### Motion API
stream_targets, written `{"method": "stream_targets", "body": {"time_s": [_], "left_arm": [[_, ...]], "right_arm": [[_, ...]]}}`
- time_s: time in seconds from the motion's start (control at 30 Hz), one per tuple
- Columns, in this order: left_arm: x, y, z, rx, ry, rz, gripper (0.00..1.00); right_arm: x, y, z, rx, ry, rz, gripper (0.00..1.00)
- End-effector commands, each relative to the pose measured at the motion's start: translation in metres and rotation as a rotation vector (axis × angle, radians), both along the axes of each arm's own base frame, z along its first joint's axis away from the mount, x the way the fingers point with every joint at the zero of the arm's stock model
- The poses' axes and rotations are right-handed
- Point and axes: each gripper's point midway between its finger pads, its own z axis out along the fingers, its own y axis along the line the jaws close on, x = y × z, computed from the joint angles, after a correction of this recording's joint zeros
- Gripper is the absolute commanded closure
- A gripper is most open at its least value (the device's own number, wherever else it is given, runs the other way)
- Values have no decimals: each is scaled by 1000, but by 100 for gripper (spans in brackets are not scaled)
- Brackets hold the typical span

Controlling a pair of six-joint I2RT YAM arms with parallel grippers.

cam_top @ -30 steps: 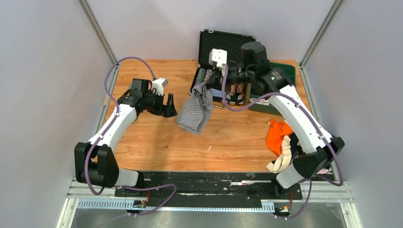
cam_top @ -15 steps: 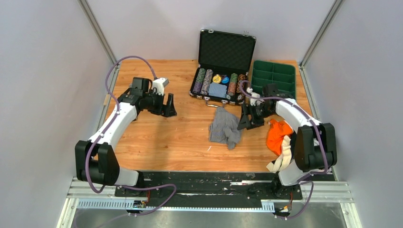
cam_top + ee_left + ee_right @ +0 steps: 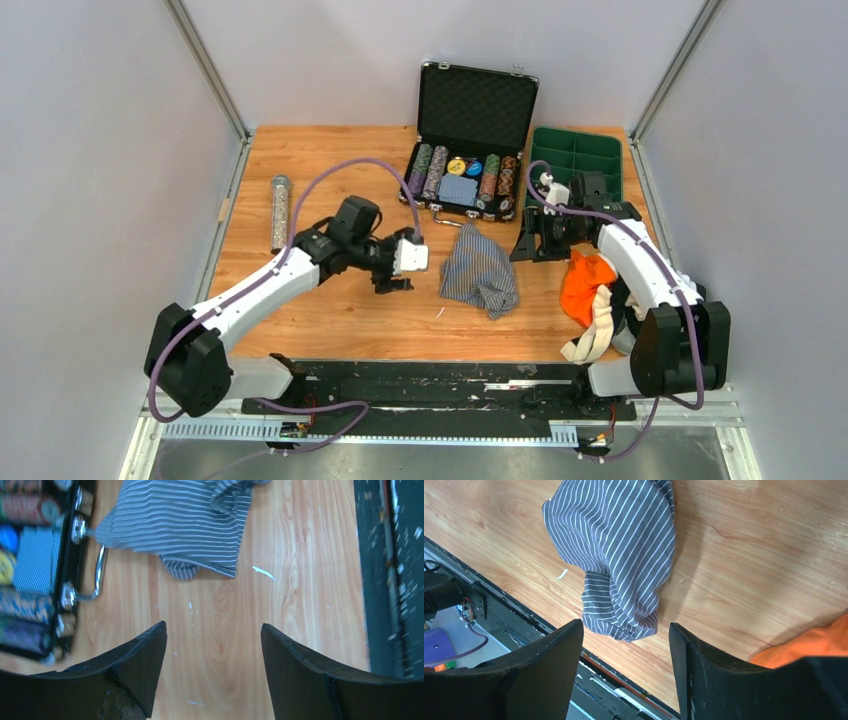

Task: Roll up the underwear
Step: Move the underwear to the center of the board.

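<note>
The grey-and-white pinstriped underwear (image 3: 480, 272) lies crumpled on the wooden table, in front of the chip case; it fills the top of the left wrist view (image 3: 185, 525) and of the right wrist view (image 3: 624, 545). My left gripper (image 3: 398, 279) (image 3: 212, 632) is just to its left, open, with only bare wood between the fingers. My right gripper (image 3: 533, 246) (image 3: 624, 630) hovers to its right, open and empty. More underwear, orange (image 3: 585, 283) (image 3: 809, 645) and beige-white (image 3: 597, 332), is piled beside the right arm.
An open black case of poker chips (image 3: 468, 178) (image 3: 30, 580) stands at the back centre, with a green compartment tray (image 3: 577, 158) to its right. A glittery cylinder (image 3: 280, 212) lies at the far left. The black rail (image 3: 440, 375) runs along the near edge.
The right gripper let go of the striped underwear, which dropped onto the table, and moved off to its right. The left arm swung right toward the cloth, uncovering the cylinder.
</note>
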Motion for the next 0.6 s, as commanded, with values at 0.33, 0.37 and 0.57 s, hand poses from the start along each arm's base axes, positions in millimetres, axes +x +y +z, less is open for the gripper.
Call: {"method": "stream_targets", "body": {"time_s": [0.33,0.37,0.57], "left_arm": [[-13,-77,-38,-45,-420,-639,51],[-17,-76,-46,-39,-423,-645,51],[-24,-88,-69,-3,-553,-806,52]], "right_arm": [[-3,0,17,43,-46,-21,37],[-5,-1,16,45,-41,-27,37],[-16,-3,14,75,-21,-61,38]]}}
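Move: The striped underwear lies spread on the board about 16 cm to the right of the left hand, roughly level with it fore and aft, and some 13 cm below. The poker case stands about 20 cm ahead and 12 cm to the right of that hand; a small white scrap lies roughly 10 cm back and 7 cm right. From the right hand the underwear is about 10 cm left, 5 cm back and 10 cm below. No contact can be seen yet: the left hand heads for the near left edge of the underwear, going about 7 cm to the right and sinking some 6 cm, with a slight draw back towards its base. Meanwhile the wrist rolls some 45 degrees, clockwise from above, and the wide-open fingers close to about half. ##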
